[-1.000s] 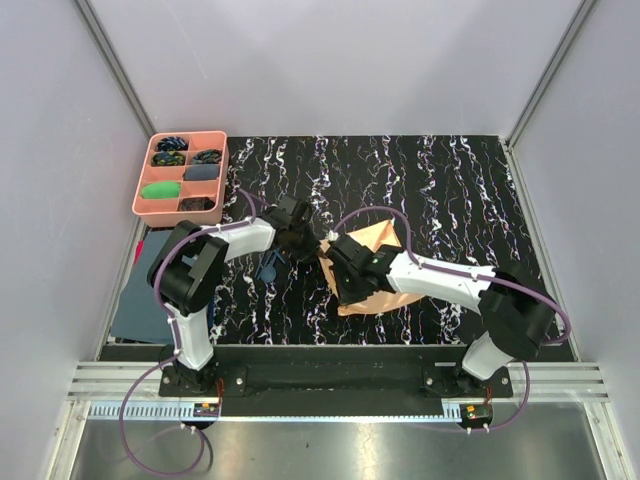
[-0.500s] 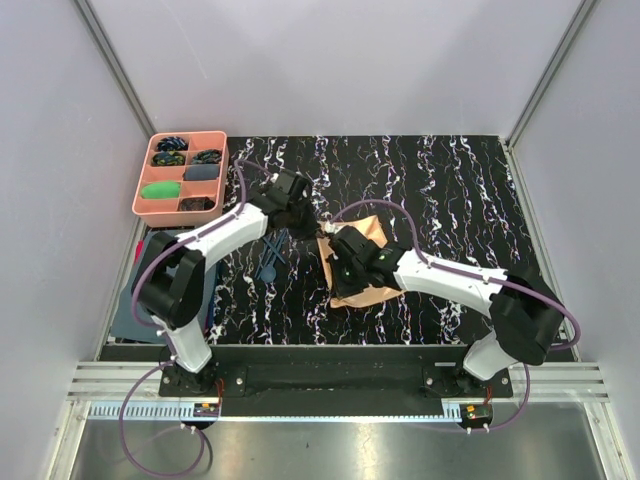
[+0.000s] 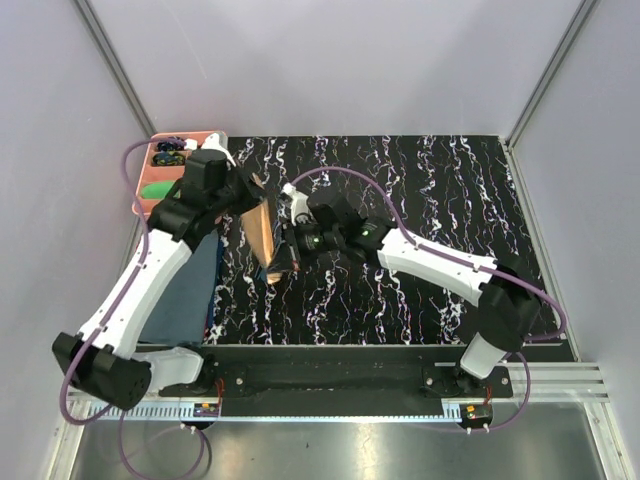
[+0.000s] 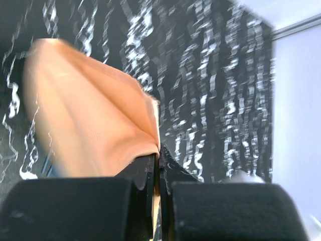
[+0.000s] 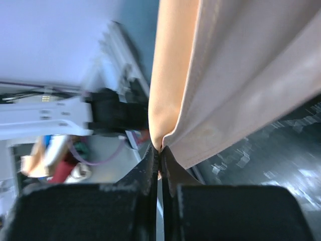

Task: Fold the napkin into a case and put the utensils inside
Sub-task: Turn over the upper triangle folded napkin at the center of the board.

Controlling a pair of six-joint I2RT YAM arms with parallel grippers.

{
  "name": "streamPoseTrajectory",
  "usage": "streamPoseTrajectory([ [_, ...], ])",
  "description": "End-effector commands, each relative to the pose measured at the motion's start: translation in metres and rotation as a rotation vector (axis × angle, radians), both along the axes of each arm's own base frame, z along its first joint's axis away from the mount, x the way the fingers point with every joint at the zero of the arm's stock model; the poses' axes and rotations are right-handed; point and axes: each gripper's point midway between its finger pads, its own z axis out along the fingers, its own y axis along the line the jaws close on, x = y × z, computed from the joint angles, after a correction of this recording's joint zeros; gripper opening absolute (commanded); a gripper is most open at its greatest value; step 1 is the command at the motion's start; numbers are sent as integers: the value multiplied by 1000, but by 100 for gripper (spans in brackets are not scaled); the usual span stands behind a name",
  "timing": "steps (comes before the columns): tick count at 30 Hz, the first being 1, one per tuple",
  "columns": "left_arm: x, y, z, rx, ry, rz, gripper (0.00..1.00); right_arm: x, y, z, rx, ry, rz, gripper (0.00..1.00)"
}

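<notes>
The peach-orange napkin point(image 3: 264, 235) hangs in the air above the left part of the black marbled mat point(image 3: 420, 220), held stretched between both grippers. My left gripper point(image 3: 254, 188) is shut on its upper corner. In the left wrist view the fabric point(image 4: 90, 125) runs away from the closed jaws of the left gripper point(image 4: 159, 155). My right gripper point(image 3: 288, 258) is shut on the lower edge. In the right wrist view the cloth point(image 5: 225, 75) is pinched in a fold at the tips of the right gripper point(image 5: 160, 150). It is not a case, only a loose sheet. The utensils are hidden.
A pink compartment tray point(image 3: 190, 136) stands at the back left, largely covered by my left arm. A dark blue-grey cloth point(image 3: 190, 290) lies along the mat's left edge, under that arm. Grey walls close in on three sides.
The left gripper closed on the napkin. Both arms then swung left and up, and the napkin came off the mat's middle to hang between them.
</notes>
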Motion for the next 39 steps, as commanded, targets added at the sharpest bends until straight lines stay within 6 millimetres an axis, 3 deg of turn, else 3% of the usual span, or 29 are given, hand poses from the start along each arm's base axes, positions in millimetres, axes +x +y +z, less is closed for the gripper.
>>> streamPoseTrajectory([
  [1,25,-5,27,44,-117,44,0,-49,11,24,210,122,196,0],
  [3,34,-33,-4,68,-48,-3,0,-58,4,14,229,198,195,0],
  [4,40,-42,-13,86,-47,-2,0,-61,-4,-7,242,217,182,0],
  [5,46,-66,-38,119,0,-38,0,-63,-10,-10,256,250,160,0],
  [6,50,-78,-49,128,15,-50,0,-62,-15,-14,287,239,146,0],
  [7,55,-88,-60,149,30,-52,0,-70,-33,-46,243,291,116,0],
  [8,60,-113,-80,176,57,-84,0,-64,-44,-55,243,310,65,0],
  [9,64,-126,-88,194,52,-100,0,-62,-53,-65,249,307,39,0],
  [10,62,-142,-98,226,53,-114,0,-69,-74,-97,196,357,-4,0],
  [11,70,-157,-112,245,62,-123,0,-62,-88,-108,189,384,-58,0],
  [12,70,-169,-118,253,64,-138,0,-69,-106,-130,155,424,-94,0],
  [14,71,-195,-133,259,71,-167,0,-66,-126,-146,136,463,-169,0],
  [16,69,-216,-142,259,75,-193,0,-77,-143,-164,78,503,-216,0],
  [18,67,-227,-147,248,83,-207,0,-83,-155,-180,21,538,-276,0],
  [24,70,-254,-165,220,105,-252,0,-81,-183,-192,-120,531,-432,0],
  [25,73,-260,-161,208,95,-256,0,-73,-187,-188,-122,484,-475,1],
  [27,76,-267,-170,201,101,-266,0,-74,-202,-193,-199,479,-537,5],
  [29,82,-278,-165,172,79,-275,0,-76,-220,-197,-261,457,-605,7],
  [33,87,-298,-177,142,75,-309,0,-75,-238,-198,-295,429,-684,14],
  [38,93,-314,-167,111,35,-336,3,-73,-248,-197,-332,420,-739,39],
  [39,93,-314,-165,109,29,-339,8,-70,-251,-196,-346,406,-752,45],
])
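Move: The napkin already hangs between my two closed grippers; I'm taking it to the bare middle of the board. From my left hand that spot lies about 21 cm to the right, 6 cm back and 26 cm below, with the utensils almost straight below me and the compartment tray some 19 cm left and 15 cm farther out. From my right hand it is roughly 15 cm right, 6 cm ahead and 19 cm down, the utensils about 10 cm ahead, 3 cm left. I swing the napkin right and down onto the board with both hands: my left travels nearly 30 cm right and some 23 cm down, my right about 23 cm right and 17 down, both dropping early, then dragging low to the right. Both wrists turn clockwise, the right by about 40 degrees. My left keeps its pinch on the far right corner; my right opens about a third and lets go of the near edge. ##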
